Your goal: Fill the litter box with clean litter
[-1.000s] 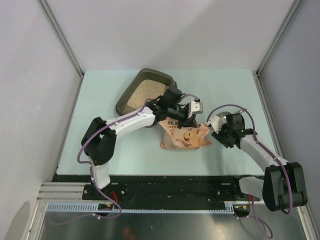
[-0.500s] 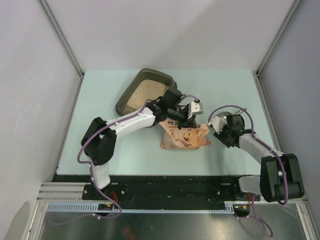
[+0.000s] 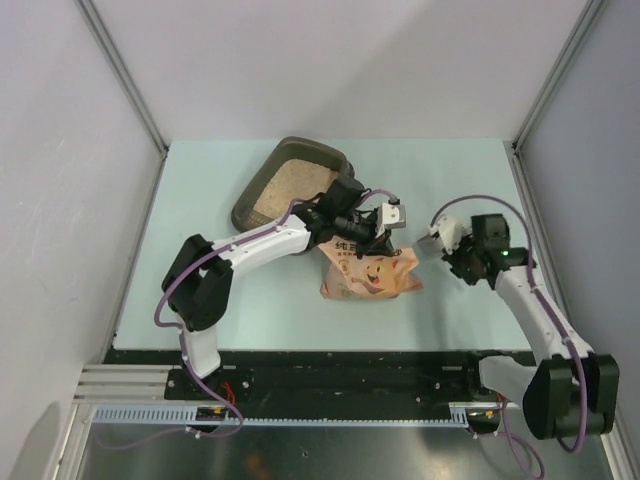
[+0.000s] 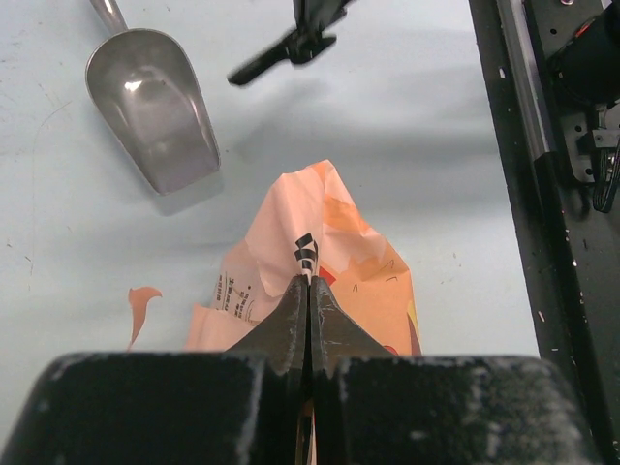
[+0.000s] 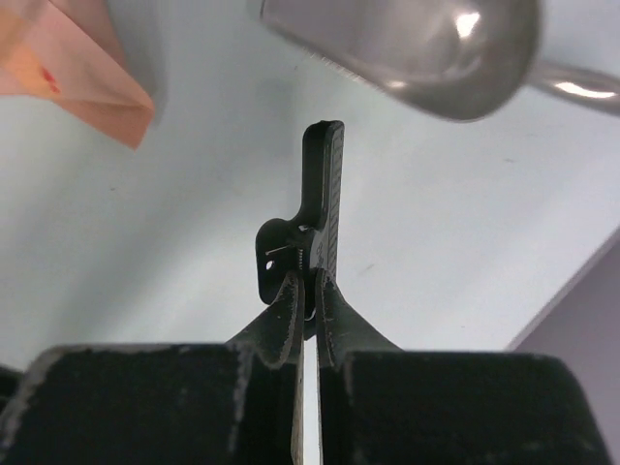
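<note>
The litter box (image 3: 250, 196), a dark tray at the back left, holds pale clean litter (image 3: 288, 180). A salmon-pink bag (image 3: 368, 272) lies in front of it. My left gripper (image 4: 308, 283) is shut on the bag's crumpled top edge (image 4: 320, 208), and in the top view this gripper (image 3: 350, 236) sits over the bag's upper end. To the right of the bag, my right gripper (image 5: 313, 281) is shut on a black clip (image 5: 325, 184), held off the table. Seen from above, the right gripper (image 3: 455, 258) is apart from the bag.
A grey metal scoop (image 4: 155, 116) (image 5: 417, 39) lies on the table beyond the bag, close under the right gripper. A small torn pink scrap (image 4: 140, 300) lies beside the bag. Walls enclose the table on three sides.
My right gripper closed on the black clip and drew back to the right, away from the bag's corner. The left arm and the bag stayed put.
</note>
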`<state>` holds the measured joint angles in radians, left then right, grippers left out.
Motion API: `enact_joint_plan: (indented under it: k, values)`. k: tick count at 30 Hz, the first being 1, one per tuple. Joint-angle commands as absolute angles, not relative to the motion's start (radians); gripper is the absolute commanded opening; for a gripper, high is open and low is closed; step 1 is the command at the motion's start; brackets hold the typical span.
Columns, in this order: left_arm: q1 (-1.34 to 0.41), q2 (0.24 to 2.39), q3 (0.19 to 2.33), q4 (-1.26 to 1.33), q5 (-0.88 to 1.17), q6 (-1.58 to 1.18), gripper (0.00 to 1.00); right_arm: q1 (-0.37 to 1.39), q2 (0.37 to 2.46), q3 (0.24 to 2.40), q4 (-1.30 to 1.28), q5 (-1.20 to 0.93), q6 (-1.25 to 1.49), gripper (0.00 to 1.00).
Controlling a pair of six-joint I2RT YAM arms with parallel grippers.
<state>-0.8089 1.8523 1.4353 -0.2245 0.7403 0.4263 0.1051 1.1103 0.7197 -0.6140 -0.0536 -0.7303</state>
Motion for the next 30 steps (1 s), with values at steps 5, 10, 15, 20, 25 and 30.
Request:
enact_joint_plan:
  k: [5, 10, 15, 20, 25, 30]
  values:
    - [-0.804, 1.807, 1.448, -0.252, 0.765, 0.431, 0.0, -0.053, 1.012, 1.056, -1.167, -0.524, -0.94, 0.0]
    - [-0.804, 1.818, 1.463, -0.25, 0.762, 0.426, 0.0, -0.106, 1.066, 1.086, -1.517, -0.774, -1.236, 0.0]
    - [-0.805, 1.792, 1.465, -0.25, 0.713, 0.436, 0.0, -0.083, 1.112, 1.124, -1.516, -0.839, -1.236, 0.0]
    - [-0.807, 1.737, 1.439, -0.229, 0.676, 0.483, 0.0, 0.086, 1.195, 1.158, -1.445, -0.87, -1.146, 0.0]
    - [-0.807, 1.712, 1.407, -0.229, 0.713, 0.523, 0.0, 0.161, 1.25, 1.164, -1.258, -0.865, -0.974, 0.0]
    - [-0.801, 1.709, 1.382, -0.229, 0.719, 0.549, 0.0, 0.132, 1.339, 1.221, -1.253, -0.85, -0.971, 0.0]
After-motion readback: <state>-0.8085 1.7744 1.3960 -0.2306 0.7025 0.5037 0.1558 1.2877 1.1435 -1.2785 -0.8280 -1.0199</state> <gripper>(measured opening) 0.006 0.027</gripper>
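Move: The right hand already grips the black clip, some 6 cm off the table. The orange litter bag's pinched top, where the clip is being taken, lies about 22 cm to its left, 1 cm ahead and 8 cm higher. The bag's lower right corner is about 12 cm left, 3 cm back and 5 cm below the hand; the metal scoop lies roughly 10 cm ahead, 3 cm left and 6 cm below. For the left hand, that pinched top is right between its fingers. Keeping its grip on the black clip, the right hand first lifts it steeply by about 9 cm. It then carries it left and back, some 13 cm left in all, towards the bag's pinched top, the wrist swinging round about 50 degrees so that the fingers go from pointing forward-down to left-down. The left hand still pinches the bag shut and late on raises it slightly. ##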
